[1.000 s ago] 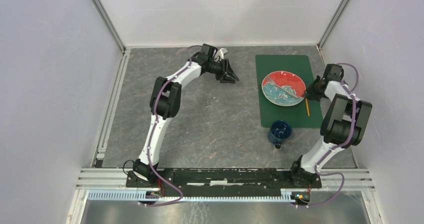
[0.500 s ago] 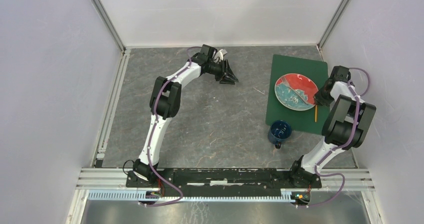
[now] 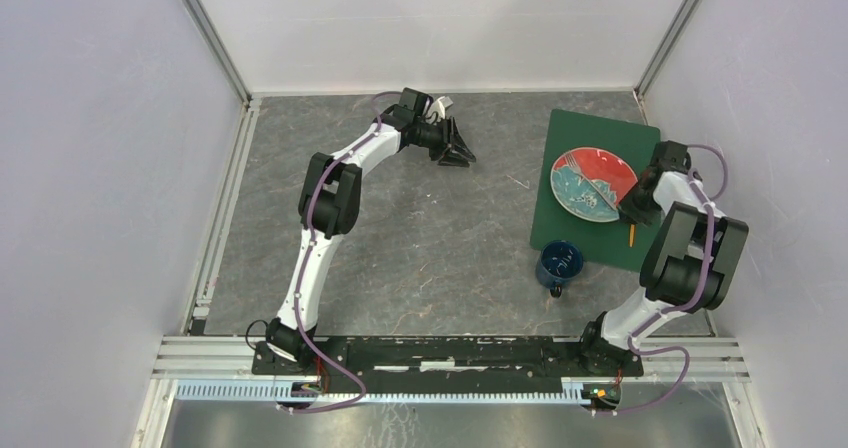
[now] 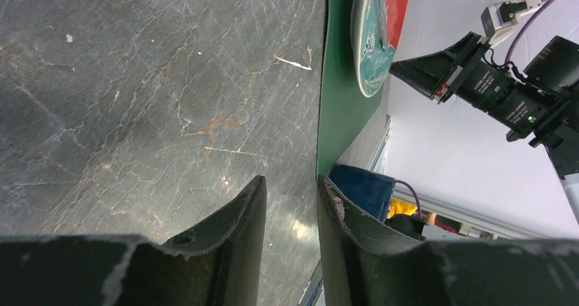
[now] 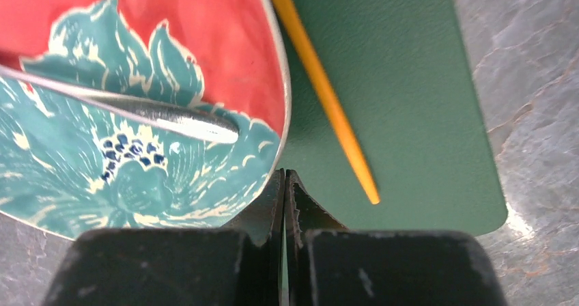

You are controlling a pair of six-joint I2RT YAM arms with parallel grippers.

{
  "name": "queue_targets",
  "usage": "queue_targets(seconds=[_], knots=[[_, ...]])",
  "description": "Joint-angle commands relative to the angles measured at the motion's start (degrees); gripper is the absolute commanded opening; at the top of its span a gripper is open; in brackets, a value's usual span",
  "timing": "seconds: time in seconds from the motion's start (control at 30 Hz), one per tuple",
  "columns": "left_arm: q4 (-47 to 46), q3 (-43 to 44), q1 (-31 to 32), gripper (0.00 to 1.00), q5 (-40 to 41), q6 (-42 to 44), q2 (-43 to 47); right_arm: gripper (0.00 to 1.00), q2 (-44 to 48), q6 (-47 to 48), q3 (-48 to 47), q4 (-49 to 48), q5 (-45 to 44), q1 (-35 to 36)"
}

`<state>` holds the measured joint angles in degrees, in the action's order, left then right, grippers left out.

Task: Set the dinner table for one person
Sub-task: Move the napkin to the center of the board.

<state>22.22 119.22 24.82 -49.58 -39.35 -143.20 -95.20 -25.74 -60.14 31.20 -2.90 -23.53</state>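
Observation:
The dinner table (image 3: 430,238) is a dark grey veined top. On its right side a green placemat (image 3: 560,223) lies askew, carrying a red and teal plate (image 3: 593,183) with a silver utensil (image 5: 136,111) in it. An orange stick (image 3: 632,234) lies on the mat beside the plate. My right gripper (image 3: 630,211) is shut, holding nothing, its tips (image 5: 284,177) down on the mat at the plate's rim (image 5: 276,125). My left gripper (image 3: 468,158) hovers open and empty over bare table at the back middle (image 4: 290,183).
A blue mug (image 3: 558,263) stands on the table at the mat's near-left corner, also seen behind my left fingers (image 4: 365,190). White walls and metal rails enclose the table on three sides; the mat's right edge lies close to the right wall.
The placemat, with plate and orange stick on it, has slid right and turned askew, my shut right gripper moving with it. The left arm has stayed still.

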Motion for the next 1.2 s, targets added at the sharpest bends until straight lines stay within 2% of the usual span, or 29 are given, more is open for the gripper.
queue_targets(seconds=[0.0, 0.27, 0.3, 0.37, 0.47, 0.63, 0.83, 0.97, 1.17], knots=[[-2.42, 0.44, -0.29, 0.40, -0.68, -0.17, 2.03, 0.00, -0.78, 0.40, -0.69, 0.53, 2.78, 4.00], [-2.43, -0.02, -0.71, 0.41, -0.19, 0.05, 3.23, 0.01, -3.30, 0.60, -6.14, 2.02, 1.01, 6.11], [-2.44, -0.18, -0.81, 0.41, -0.11, 0.06, 3.39, 0.03, -3.68, 0.84, -7.58, 2.53, 0.65, 6.02], [-1.88, -0.21, -1.22, 0.41, -0.09, 0.51, 3.58, 0.14, -4.40, 0.82, -9.66, 3.40, 0.43, 5.74], [-1.03, -0.21, -1.65, 0.43, 0.19, 1.17, 3.71, 0.24, -4.80, -0.19, -11.58, 3.35, 1.47, 5.01], [-0.68, -0.30, -2.21, 0.43, 0.36, 1.46, 3.72, 0.33, -4.85, -1.23, -11.51, 1.57, 2.06, 3.72], [-0.76, 0.42, -2.65, 0.44, 0.04, 1.22, 2.98, 0.52, -5.95, -1.40, -10.71, 0.80, 2.21, 2.56], [-0.77, 0.75, -2.88, 0.44, 0.00, 1.21, 2.78, 0.58, -5.52, -1.09, -10.79, -0.05, 1.03, 1.31], [-0.77, 1.10, -3.27, 0.44, -0.11, 1.12, 2.15, 0.58, -6.51, -1.51, -10.88, -2.47, 1.56, -0.18]])
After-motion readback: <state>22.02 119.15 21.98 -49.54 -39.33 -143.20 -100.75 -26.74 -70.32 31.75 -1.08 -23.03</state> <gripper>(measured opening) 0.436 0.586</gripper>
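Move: The plate's middle lies about 8 cm ahead of the right hand and 7 cm to its left, its rim right beside the shut fingertips. The green mat's middle is almost under it, 7 cm ahead and 6 cm left of the hand; the orange knife's is 2 cm ahead and 2 cm right, the blue mug's 9 cm back and 15 cm left. From the left hand, the plate is some 29 cm right and 5 cm back. The plate's near right rim is nudged by the right hand's shut fingertips as they go about 4 cm left, sinking slightly. The hand then backs off to the right while lifting and reaching roughly 5 cm forward, and its fingers open a bit over halfway above the rim and knife. The left hand drifts some 3 cm left and forward, away from the plate. ##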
